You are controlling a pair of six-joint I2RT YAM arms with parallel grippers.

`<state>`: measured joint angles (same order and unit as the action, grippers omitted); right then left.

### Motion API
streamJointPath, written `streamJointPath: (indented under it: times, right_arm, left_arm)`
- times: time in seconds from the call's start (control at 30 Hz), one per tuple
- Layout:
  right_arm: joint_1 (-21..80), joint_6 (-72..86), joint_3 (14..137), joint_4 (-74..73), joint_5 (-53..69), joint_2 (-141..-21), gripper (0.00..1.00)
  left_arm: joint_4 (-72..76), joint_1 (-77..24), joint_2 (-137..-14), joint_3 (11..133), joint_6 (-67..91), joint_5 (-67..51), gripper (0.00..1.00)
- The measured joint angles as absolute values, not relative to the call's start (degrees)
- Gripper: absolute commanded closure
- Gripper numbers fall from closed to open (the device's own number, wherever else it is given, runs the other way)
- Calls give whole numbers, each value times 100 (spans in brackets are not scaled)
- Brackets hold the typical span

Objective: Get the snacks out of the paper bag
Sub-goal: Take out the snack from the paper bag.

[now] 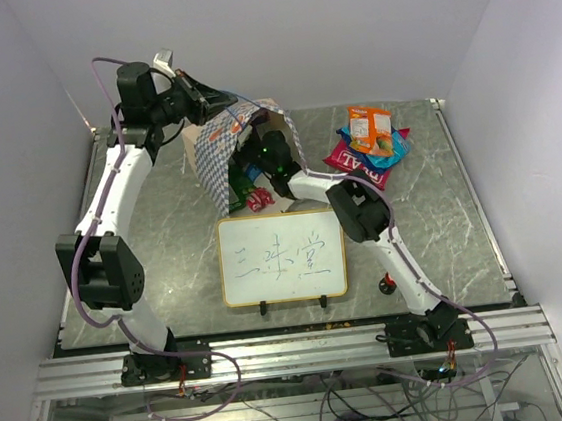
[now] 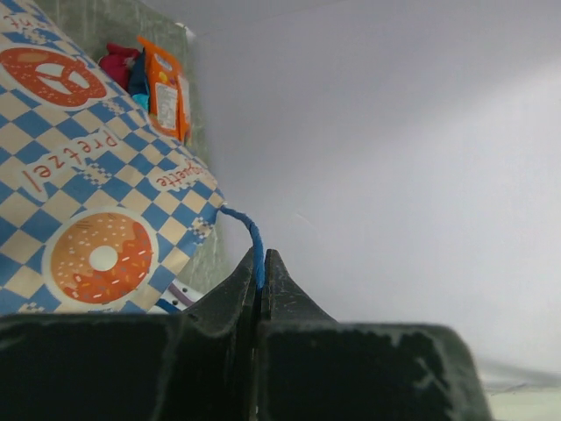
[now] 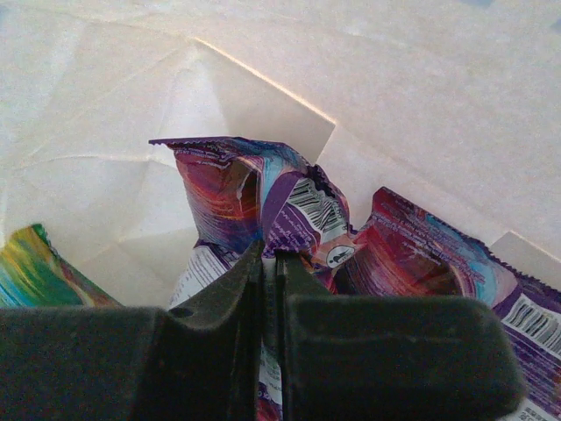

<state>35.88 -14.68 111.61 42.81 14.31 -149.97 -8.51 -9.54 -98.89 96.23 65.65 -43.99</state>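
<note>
The paper bag, tan with a blue-white checked band and orange prints, lies tipped over at the back of the table. My left gripper is shut on its thin blue cord handle and holds it up above the middle of the bag's top edge. My right gripper is deep inside the bag, shut on a crumpled purple snack packet. A second purple-red packet lies to its right and a green-yellow one to its left. Orange, red and blue snacks lie piled on the table to the right.
A green packet and a tiny red wrapper lie at the bag's mouth. A framed whiteboard stands in front of the bag. A small red-capped knob sits by the right arm's base. Grey walls close in on three sides.
</note>
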Motion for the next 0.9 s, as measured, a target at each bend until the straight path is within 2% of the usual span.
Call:
streamJointPath:
  times: [0.47, 0.9]
  right_arm:
    - [3614, -1557, 10038, 5033, 1592, -14223, 100]
    - [3621, -1612, 9153, 5052, 1579, -13194, 100]
  left_arm:
    - [-565, -810, -9935, 10143, 6960, -4224, 93]
    - [-152, -624, -9935, 9996, 7303, -4217, 93]
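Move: The purple snack packet is already pinched in the right hand, deep in the paper bag; the snack pile it is bound for lies some 40 cm to the right, level ahead and about 10 cm lower. Inside the bag, a green packet lies about 13 cm back and straight in line, a red packet 17 cm back and 6 cm right. The left hand holds the blue handle, with the bag's middle some 6 cm ahead, 2 cm right and 25 cm below. The purple packet, kept pinched in the shut right fingers, is drawn back about 5 cm and a little right, then mostly lifted, some 8 cm up in all, from the bag's inside towards its mouth. Meanwhile the left hand, still gripping the blue handle, rises about 5 cm and shifts slightly left and forward. ##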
